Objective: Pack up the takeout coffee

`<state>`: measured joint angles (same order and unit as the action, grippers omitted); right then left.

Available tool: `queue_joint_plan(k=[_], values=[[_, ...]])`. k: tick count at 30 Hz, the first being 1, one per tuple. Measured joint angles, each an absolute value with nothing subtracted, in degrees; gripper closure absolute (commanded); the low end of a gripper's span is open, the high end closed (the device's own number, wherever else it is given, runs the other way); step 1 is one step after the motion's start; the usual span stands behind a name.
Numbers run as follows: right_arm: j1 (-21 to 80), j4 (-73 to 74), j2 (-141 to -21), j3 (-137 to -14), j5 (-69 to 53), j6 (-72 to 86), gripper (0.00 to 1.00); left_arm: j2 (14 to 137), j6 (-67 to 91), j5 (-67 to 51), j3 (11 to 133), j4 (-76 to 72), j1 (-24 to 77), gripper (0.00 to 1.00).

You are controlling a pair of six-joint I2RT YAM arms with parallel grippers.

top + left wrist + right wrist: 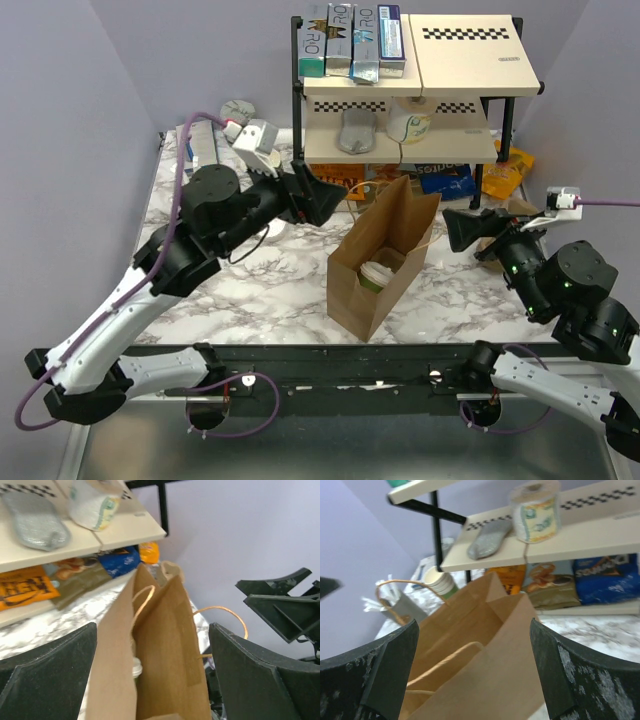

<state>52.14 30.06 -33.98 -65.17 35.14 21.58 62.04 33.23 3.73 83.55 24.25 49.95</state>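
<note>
A brown paper bag [372,285] stands open on the marble table. The takeout coffee [378,276] sits upright inside it, white lid up. In the left wrist view only a sliver of its lid [135,668] shows past the bag's wall [165,655]. My left gripper [335,205] hovers open just left of the bag's top edge, holding nothing. My right gripper [450,230] is open to the right of the bag, also holding nothing. In the right wrist view the bag [490,670] fills the space between the open fingers [375,670].
A black-framed shelf rack [420,95] stands behind the bag with boxes, a paper roll [408,122] and a silver pouch [355,132]. Snack bags [445,180] lie under it. A stack of lidless cups [440,582] and a grey cup of white sticks [402,607] stand beyond the bag.
</note>
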Motion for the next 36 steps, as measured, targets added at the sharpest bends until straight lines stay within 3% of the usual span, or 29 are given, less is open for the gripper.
queue_joint_plan(k=[7, 13, 17, 21, 24, 27, 33, 35, 36], values=[[52.1, 36.4, -31.7, -65.3, 46.4, 23.6, 0.00, 58.5, 32.8, 16.7, 89.8, 36.4, 48.2, 0.01], [52.1, 41.1, -29.8, -65.7, 52.3, 25.0, 0.00, 62.4, 34.2, 20.9, 92.1, 43.0, 31.7, 0.02], [52.1, 44.3, -32.9, -65.6, 54.3, 27.2, 0.00, 69.1, 35.1, 20.3, 90.0, 44.4, 20.0, 0.15], [52.1, 46.3, -34.7, -64.1, 54.9, 28.9, 0.00, 74.3, 34.4, 17.7, 86.1, 44.7, 14.1, 0.20], [52.1, 46.8, -34.3, -62.4, 55.2, 29.3, 0.00, 75.7, 33.0, 16.5, 83.8, 44.9, 11.2, 0.20], [52.1, 47.2, -32.8, -60.8, 55.3, 29.7, 0.00, 76.1, 31.9, 16.8, 83.2, 44.8, 10.0, 0.29], [52.1, 47.8, -29.7, -58.6, 55.2, 30.1, 0.00, 79.3, 30.2, 16.9, 83.1, 43.4, 8.0, 0.35], [52.1, 47.9, -29.4, -58.5, 55.2, 30.2, 0.00, 81.1, 29.9, 16.4, 82.8, 42.7, 7.0, 0.41], [52.1, 47.9, -29.3, -58.5, 55.2, 30.2, 0.00, 82.2, 29.8, 16.2, 82.6, 42.3, 6.5, 0.67]])
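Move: The straws, in their grey cup, stand about 29 cm to the left of the empty left hand, 20 cm farther out and some 36 cm below. The white lids lie about 14 cm right of the straw cup and 2 cm nearer; the stack of paper cups is 15 cm right of it and 9 cm farther out. The paper bag is 6 cm ahead and 12 cm right of the left hand. From the right hand the straws lie roughly 45 cm left, 22 cm ahead. The straws draw the left hand: away from the bag it swings left about 26 cm at nearly level height, then forward and some 20 cm down, turning counter-clockwise and tipping its fingers down, and ends above the cup with fingers partly closed. The open right hand backs off rightward from the bag, sinking as it turns clockwise. ##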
